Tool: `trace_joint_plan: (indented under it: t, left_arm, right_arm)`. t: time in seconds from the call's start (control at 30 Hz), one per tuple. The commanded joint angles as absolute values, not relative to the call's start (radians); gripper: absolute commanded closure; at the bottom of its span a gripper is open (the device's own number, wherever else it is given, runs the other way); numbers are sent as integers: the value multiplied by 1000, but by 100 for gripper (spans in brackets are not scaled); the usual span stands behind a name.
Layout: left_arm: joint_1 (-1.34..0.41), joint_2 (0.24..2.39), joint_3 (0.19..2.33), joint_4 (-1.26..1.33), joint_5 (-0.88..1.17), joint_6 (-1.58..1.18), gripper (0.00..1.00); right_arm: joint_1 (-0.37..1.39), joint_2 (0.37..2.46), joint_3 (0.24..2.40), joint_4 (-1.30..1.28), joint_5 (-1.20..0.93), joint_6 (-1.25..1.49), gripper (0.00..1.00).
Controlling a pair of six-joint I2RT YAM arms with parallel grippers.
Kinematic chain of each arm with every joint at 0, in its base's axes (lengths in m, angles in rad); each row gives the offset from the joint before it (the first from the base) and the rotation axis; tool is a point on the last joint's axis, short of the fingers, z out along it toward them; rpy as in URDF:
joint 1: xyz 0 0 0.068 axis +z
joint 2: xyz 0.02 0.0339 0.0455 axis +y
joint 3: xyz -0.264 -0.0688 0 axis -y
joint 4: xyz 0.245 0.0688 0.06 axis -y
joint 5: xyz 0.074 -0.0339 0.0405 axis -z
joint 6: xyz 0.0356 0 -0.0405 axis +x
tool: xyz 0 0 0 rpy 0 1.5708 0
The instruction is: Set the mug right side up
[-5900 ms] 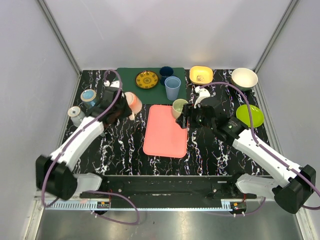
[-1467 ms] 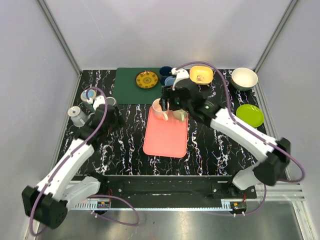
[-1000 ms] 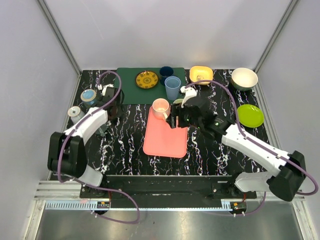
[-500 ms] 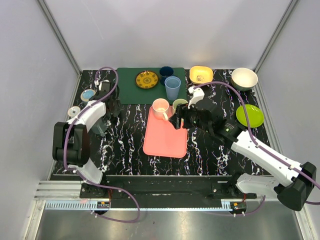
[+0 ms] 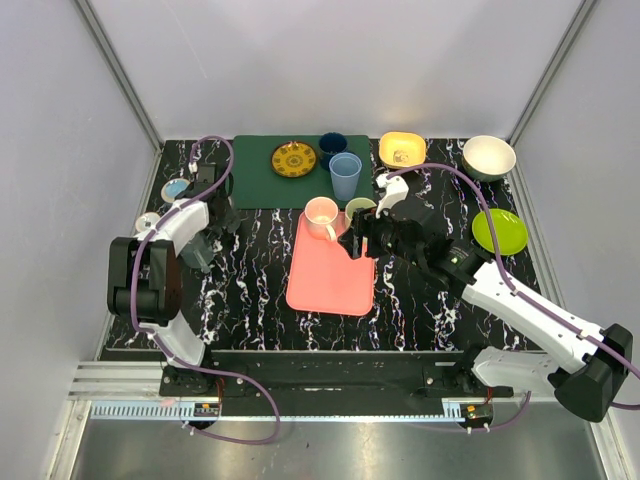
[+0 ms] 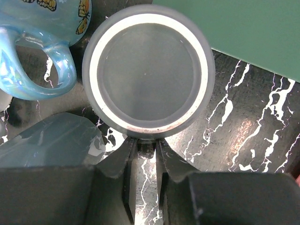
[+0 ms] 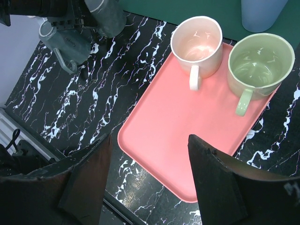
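A grey mug (image 6: pixel 147 70) stands upside down at the table's back left, its white-ringed base facing up. My left gripper (image 6: pixel 144 143) is shut on its handle, which sits between the fingertips. In the top view my left gripper (image 5: pixel 210 195) covers most of the mug. The mug also shows in the right wrist view (image 7: pixel 105 16). My right gripper (image 7: pixel 149 140) is open and empty above the pink tray (image 7: pixel 173 140). A pink mug (image 7: pixel 197 44) and a green mug (image 7: pixel 255 61) stand upright on the tray's far end.
A blue butterfly mug (image 6: pixel 42 42) and a translucent grey mug (image 6: pixel 47 140) crowd the grey mug's left side. A green mat (image 5: pixel 260 170) holds a patterned plate (image 5: pixel 293 159) and a blue cup (image 5: pixel 345 175). A yellow bowl (image 5: pixel 402 150), white bowl (image 5: pixel 488 156) and green plate (image 5: pixel 499 230) sit on the right.
The right arm has left the pink mug upright on the tray and drawn back, open. The left arm has swung to the back left and closed on the grey mug's handle.
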State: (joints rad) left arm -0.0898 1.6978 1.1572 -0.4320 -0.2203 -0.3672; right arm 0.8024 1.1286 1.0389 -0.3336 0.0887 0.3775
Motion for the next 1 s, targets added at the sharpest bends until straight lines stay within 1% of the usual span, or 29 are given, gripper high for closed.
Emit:
trace_joint_plan:
  t: [0.0,0.13,0.17,0.2,0.33,0.6,0.73,0.8,0.97]
  left_arm:
    - [-89,1726,1200,-353,-176,-354,84]
    - [-89,1732,1201,-356,-173,-354,89]
    - [-89,1733,1201,-356,-172,-356,99]
    - [-89,1733,1201,-360,-172,-356,100]
    - [-89,1691,1180,-356,-137,-396,100]
    - [-129,1369,1131,-333,-6,-494,100]
    - [-153,1196,1040,-258,116,-575,100]
    - [-166,1146,1002,-200,159,-615,100]
    - [-186,1045,945,-189,204,-635,100]
  right_arm:
    - [808,1127,1039,-291,113,362,28]
    - [808,1127,1037,-288,117,361,28]
    - [808,1131,1037,-288,117,360,28]
    - [808,1129,1035,-290,117,362,28]
    - [808,1127,1035,-287,112,370,28]
    - [807,1135,1051,-259,58,410,28]
    - [808,1140,1028,-213,3,472,28]
    - [808,1141,1011,-168,-62,506,28]
    - [808,1149,971,-103,-123,612,29]
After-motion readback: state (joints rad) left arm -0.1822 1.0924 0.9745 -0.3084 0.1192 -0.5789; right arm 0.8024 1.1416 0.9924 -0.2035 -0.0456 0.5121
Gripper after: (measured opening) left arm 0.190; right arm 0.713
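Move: The left hand already pinches the handle of the upturned gray mug, whose body stands some 6 cm ahead and 2 cm left, level with the fingers. The pink tray's middle lies about 26 cm right, 8 cm back and 5 cm below, the peach mug 24 cm right and 2 cm ahead. A blue-gray mug stands about 9 cm left and 3 cm back, the butterfly mug 13 cm left and 10 cm ahead. From the right hand, the tray's middle is roughly 7 cm ahead, 4 cm left and 22 cm down. Keeping its pinch on the handle, the left hand hoists the gray mug off the table by about 17 cm, carrying it right towards the pink tray and somewhat back, while the wrist swings the fingertips up, drops its left side and turns a little clockwise, some 40 degrees in all. Late on, the open, empty right hand starts left towards it, only about 3 cm, with a slight roll that lifts its left side. ##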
